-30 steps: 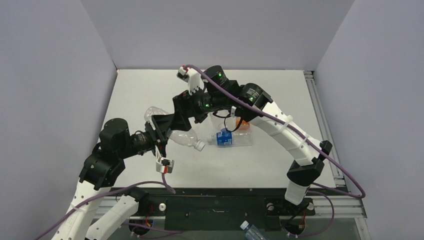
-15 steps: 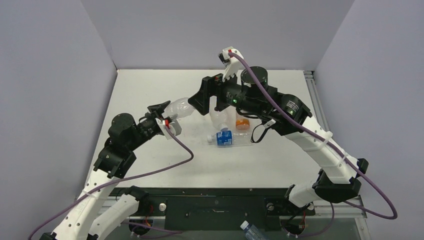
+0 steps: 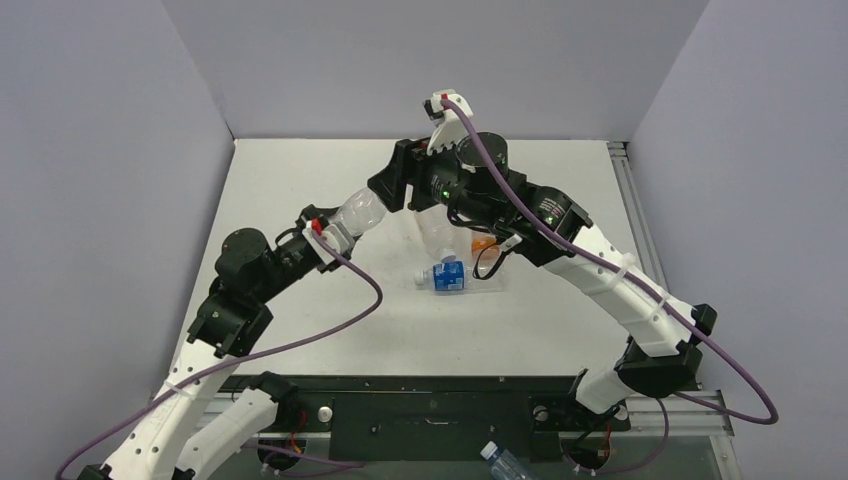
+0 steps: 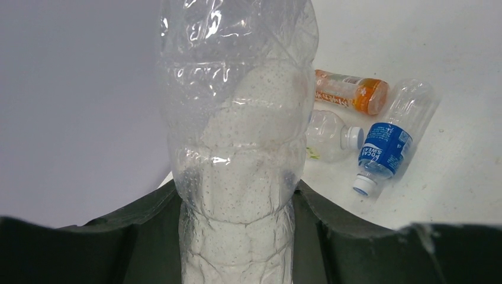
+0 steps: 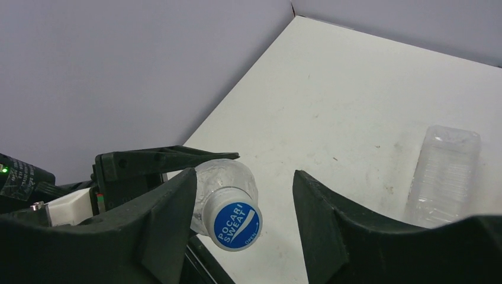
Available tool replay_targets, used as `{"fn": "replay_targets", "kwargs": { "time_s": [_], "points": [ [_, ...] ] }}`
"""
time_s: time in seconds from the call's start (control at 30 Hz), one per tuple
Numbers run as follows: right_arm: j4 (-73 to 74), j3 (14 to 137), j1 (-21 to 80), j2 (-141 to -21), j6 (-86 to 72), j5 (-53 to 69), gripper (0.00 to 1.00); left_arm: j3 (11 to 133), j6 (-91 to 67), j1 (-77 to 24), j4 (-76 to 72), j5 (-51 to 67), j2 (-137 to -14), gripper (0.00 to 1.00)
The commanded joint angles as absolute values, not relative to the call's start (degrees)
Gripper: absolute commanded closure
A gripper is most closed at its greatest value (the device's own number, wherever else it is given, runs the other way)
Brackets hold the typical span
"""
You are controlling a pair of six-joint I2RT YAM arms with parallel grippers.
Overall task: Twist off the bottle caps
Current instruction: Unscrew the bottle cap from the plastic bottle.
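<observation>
My left gripper [image 4: 237, 239] is shut on the body of a clear crumpled bottle [image 4: 237, 136] and holds it up off the table, pointing toward the right arm. In the top view that bottle [image 3: 358, 212] spans between the left gripper [image 3: 338, 232] and the right gripper [image 3: 386, 194]. The bottle's cap [image 5: 235, 225], white-ridged with a blue top, sits between the open jaws of my right gripper [image 5: 245, 222]. It is close against the left finger [image 5: 169, 222], with a clear gap to the right finger [image 5: 322, 228].
Three bottles lie mid-table: an orange one [image 4: 350, 92], a clear one [image 4: 327, 135] with a white cap [image 4: 354, 137], and a blue-labelled one [image 4: 388, 145] with a white cap [image 4: 364, 185]. Another bottle [image 3: 500, 462] lies below the table's near edge. Grey walls enclose the table.
The left arm swung the clear bottle up and back toward the right arm. The right gripper came round the cap end, and its jaws have narrowed.
</observation>
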State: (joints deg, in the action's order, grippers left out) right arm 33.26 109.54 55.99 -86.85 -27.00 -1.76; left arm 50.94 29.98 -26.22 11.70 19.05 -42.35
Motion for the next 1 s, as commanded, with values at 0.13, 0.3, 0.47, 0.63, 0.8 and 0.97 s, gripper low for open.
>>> {"fn": "replay_targets", "kwargs": {
  "time_s": [0.13,0.3,0.47,0.63,0.8,0.97],
  "points": [
    [28.66,111.38,57.55,-88.41,-28.3,-1.81,0.5,52.71,23.02,-26.72,7.24,17.28,-43.19,0.57],
    [26.96,109.71,58.12,-88.08,-28.7,-3.52,0.52,52.88,20.63,-26.72,6.68,16.7,-43.72,0.57],
    [26.06,110.1,58.45,-88.4,-29.21,-5.16,0.93,53.27,19.49,-26.76,7.05,17.85,-43.53,0.54],
    [26.99,111.18,59.32,-89.07,-28.01,-5.69,1.0,54.82,14.22,-26.8,7.15,22.07,-43.0,0.03],
    [28.53,111.71,61.12,-89.26,-24.49,-8.77,1.0,59.37,6.91,-26.81,5.76,24.57,-45.57,0.03],
    [29.02,112.2,62.73,-89.38,-22.84,-11.23,1.0,62.47,5.6,-26.81,7.96,28.63,-48.23,0.06]
  ]
}}
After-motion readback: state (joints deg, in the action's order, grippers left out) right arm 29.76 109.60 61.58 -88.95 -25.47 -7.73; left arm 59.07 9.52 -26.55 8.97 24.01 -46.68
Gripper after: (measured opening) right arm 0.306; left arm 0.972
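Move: The bottle's white cap sits about 2 cm to the left of the right hand, otherwise level with it, just short of being pinched. From the left hand, which already grips the bottle lower down, the cap is some 10 cm up and 7 cm to the right. On the table about 37 cm below the right hand lie the blue-label bottle, roughly 8 cm ahead and 11 cm right, and the large clear bottle, 22 cm ahead and 6 cm right. The cap is pinched by the right fingers, which shift about 2 cm left over it and close; that hand then keeps hold and eases slightly back and left. The left hand steadies the bottle, then spreads its fingers wide, lets go and climbs roughly 5 cm along the bottle towards the cap, drifting right and rolling some 20 degrees, its left side dipping. ##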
